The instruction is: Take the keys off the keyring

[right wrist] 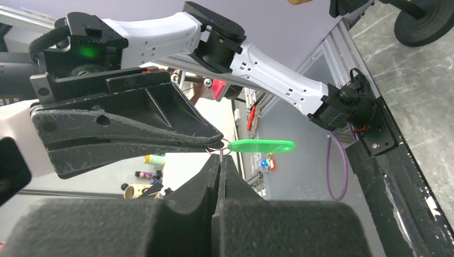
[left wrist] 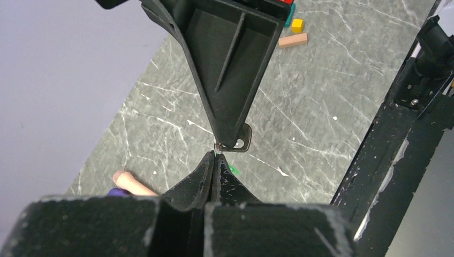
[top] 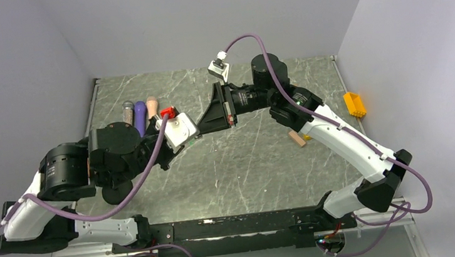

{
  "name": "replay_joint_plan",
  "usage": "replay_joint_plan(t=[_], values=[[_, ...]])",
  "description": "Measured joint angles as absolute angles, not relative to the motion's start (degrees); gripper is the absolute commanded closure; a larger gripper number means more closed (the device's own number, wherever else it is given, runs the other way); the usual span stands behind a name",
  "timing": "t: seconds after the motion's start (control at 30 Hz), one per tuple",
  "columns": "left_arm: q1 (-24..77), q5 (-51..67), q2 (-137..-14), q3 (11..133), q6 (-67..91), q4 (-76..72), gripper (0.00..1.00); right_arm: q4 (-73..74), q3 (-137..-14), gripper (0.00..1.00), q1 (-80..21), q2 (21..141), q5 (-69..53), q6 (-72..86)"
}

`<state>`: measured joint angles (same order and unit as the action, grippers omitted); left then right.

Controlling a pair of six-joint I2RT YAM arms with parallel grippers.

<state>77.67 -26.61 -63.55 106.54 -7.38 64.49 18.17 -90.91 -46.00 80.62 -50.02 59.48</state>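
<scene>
My two grippers meet tip to tip above the table's middle (top: 203,127). In the right wrist view the green plastic tag, the keys (right wrist: 262,145), hangs level from the thin silvery keyring (right wrist: 220,146). My right gripper (right wrist: 220,157) is shut on a thin metal piece seen edge-on at the ring. The left wrist view shows that piece as a small dark key head with a hole (left wrist: 241,143) at the right fingertips. My left gripper (left wrist: 215,155) is shut on the ring's wire; a sliver of green (left wrist: 232,169) shows beside it.
Three microphone-like cylinders (top: 140,113) lie at the back left. A wooden block (top: 297,138) lies right of centre, with a yellow block (left wrist: 297,25) near it. A yellow bin (top: 354,104) sits at the right edge.
</scene>
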Motion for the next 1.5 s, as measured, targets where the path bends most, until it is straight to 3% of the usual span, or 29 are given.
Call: replay_joint_plan(t=[0.4, 0.7, 0.87, 1.27, 1.5], values=[[81.06, -30.35, -62.83, 104.42, -10.94, 62.43, 0.96, 18.09, -90.91, 1.0, -45.39, 80.68, -51.09, 62.19], [81.32, -30.79, -62.83, 104.38, -11.31, 61.93, 0.74, 17.93, -90.91, 1.0, -45.3, 80.68, -51.07, 62.17], [81.36, -30.76, -62.83, 104.38, -11.31, 61.93, 0.66, 17.96, -90.91, 1.0, -45.23, 80.68, -51.09, 62.02], [81.41, -29.89, -58.52, 104.2, -9.67, 58.02, 0.19, 20.36, -92.64, 1.0, -45.01, 80.68, -51.05, 58.89], [81.45, -26.52, -49.5, 104.2, -7.81, 53.17, 0.17, 21.45, -95.35, 1.0, -44.49, 80.68, -51.11, 55.64]])
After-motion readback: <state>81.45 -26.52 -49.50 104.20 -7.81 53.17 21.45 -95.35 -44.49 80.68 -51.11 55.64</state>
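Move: The keyring's ring is right at the left hand's closed tips, with the green tag some 3 cm below it and about 1 cm back. The key's head sits at the right fingertips, roughly 2 cm back and 2 cm right of the left hand. For the right hand, the ring is about 1 cm to its left, level with it and neither ahead nor back. Left fingers open wide at the ring, then back off some 8 cm up and 6 cm left; right keeps holding. ##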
